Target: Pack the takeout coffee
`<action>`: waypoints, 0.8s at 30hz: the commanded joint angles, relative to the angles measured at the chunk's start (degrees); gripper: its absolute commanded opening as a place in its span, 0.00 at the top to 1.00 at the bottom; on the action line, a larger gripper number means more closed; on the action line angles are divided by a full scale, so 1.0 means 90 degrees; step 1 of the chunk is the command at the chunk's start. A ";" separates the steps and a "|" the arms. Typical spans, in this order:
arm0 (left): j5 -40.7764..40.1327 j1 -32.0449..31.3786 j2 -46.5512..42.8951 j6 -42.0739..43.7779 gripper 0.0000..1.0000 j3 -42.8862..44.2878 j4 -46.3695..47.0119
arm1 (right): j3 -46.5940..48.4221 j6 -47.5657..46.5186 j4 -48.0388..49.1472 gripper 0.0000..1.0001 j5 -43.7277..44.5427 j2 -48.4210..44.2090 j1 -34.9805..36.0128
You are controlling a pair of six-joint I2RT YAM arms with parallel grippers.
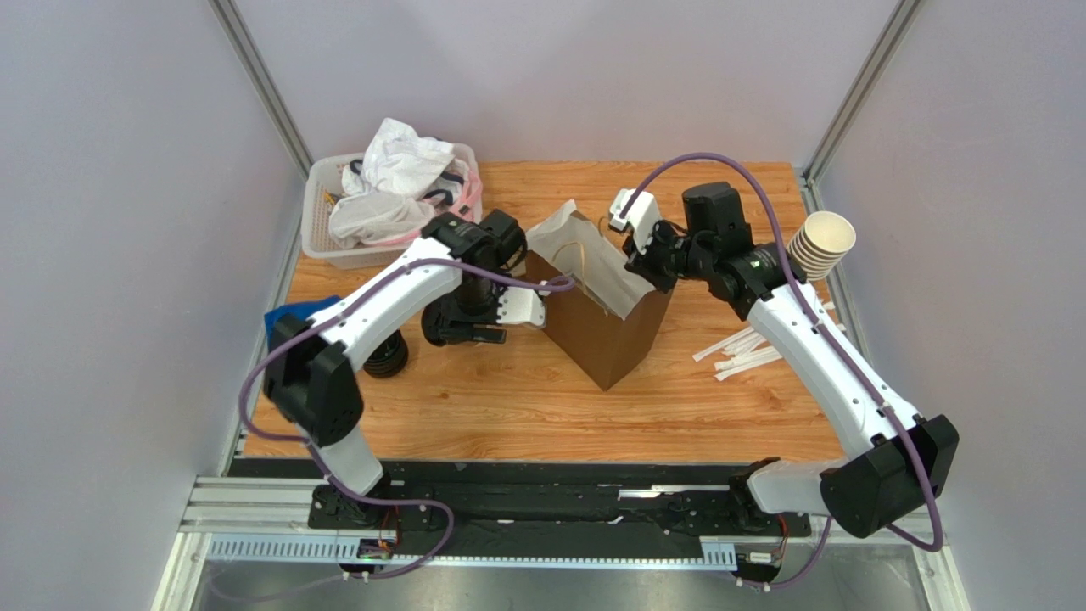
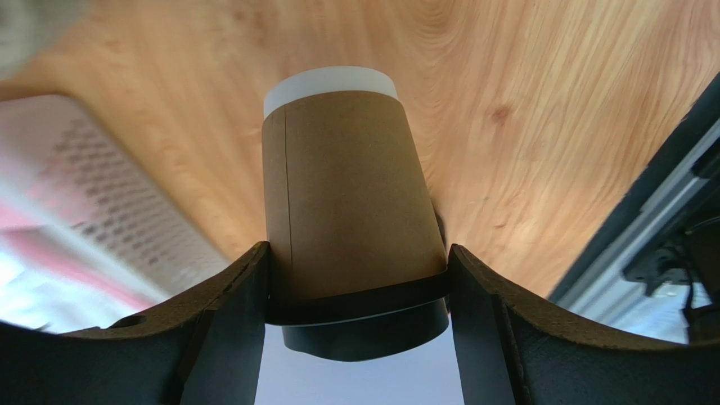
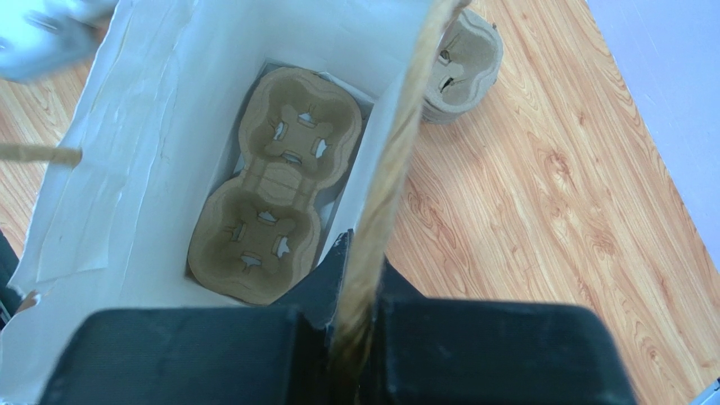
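The takeout coffee [image 2: 346, 194], a tan paper cup with a black lid, sits between the fingers of my left gripper [image 2: 359, 253], which is shut on it just below the lid rim. In the top view my left gripper [image 1: 507, 308] hovers beside the left face of the brown paper bag [image 1: 609, 334], and the cup is mostly hidden there. My right gripper [image 3: 363, 270] is shut on the bag's twisted handle and holds its mouth wide. Inside, a two-cup cardboard carrier [image 3: 275, 181] lies on the bag's floor with both wells bare.
A white basket [image 1: 321, 236] of crumpled bags stands at the back left. Stacked cream cups [image 1: 820, 245] lie at the right edge, with white sticks [image 1: 739, 353] nearby. A stack of black lids [image 1: 386, 357] stands by the left arm. More carriers [image 3: 463, 63] lie beyond the bag.
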 commanded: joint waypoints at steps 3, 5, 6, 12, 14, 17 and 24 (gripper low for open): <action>-0.0428 0.0031 0.0701 -0.0940 0.85 -0.0186 -0.2175 | 0.0270 -0.0116 -0.0168 1.00 0.0206 0.0019 -0.0082; -0.0526 0.0041 0.0847 -0.0940 0.85 -0.0245 -0.2272 | 0.0241 -0.0126 -0.0169 1.00 0.0245 -0.0020 -0.0101; -0.0642 0.0031 0.0906 -0.0998 0.85 -0.0303 -0.2282 | 0.0202 -0.0136 -0.0159 1.00 0.0264 -0.0050 -0.0111; -0.0975 0.0031 0.0994 -0.1057 0.83 -0.0693 -0.2282 | 0.0095 -0.0175 -0.0178 1.00 0.0391 -0.0138 -0.0199; -0.0976 0.0031 0.1024 -0.1135 0.83 -0.0743 -0.2282 | 0.0085 -0.0175 -0.0178 1.00 0.0479 -0.0128 -0.0287; -0.0859 0.0031 0.1140 -0.1262 0.80 -0.0733 -0.2282 | 0.0075 -0.0185 -0.0169 1.00 0.0509 -0.0138 -0.0414; -0.0868 0.0022 0.1560 -0.1458 0.76 -0.0431 -0.2282 | 0.0065 -0.0146 -0.0159 1.00 0.0528 -0.0148 -0.0472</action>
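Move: The left gripper holds the lidded coffee cup by its lid, lying over; the free table spot it is going to lies about 16 cm below, 3 cm left and 2 cm back. The black lid stack is some 15 cm left, level ahead and 13 cm lower; the paper bag's middle is 21 cm right, 5 cm ahead. From the right gripper, shut on the bag's handle, the bag's middle is 7 cm left, 1 cm ahead and 13 cm below. Bring the left gripper down about 7 cm towards the table, fast for the first 5 cm, then slowly while easing 4 cm left and slightly back; keep the cup pinched at its lid and roll the hand some 20 degrees, left side rising, so the cup's base swings down. With the right, keep hold of the handle and draw it 3 cm right and a little forward. ##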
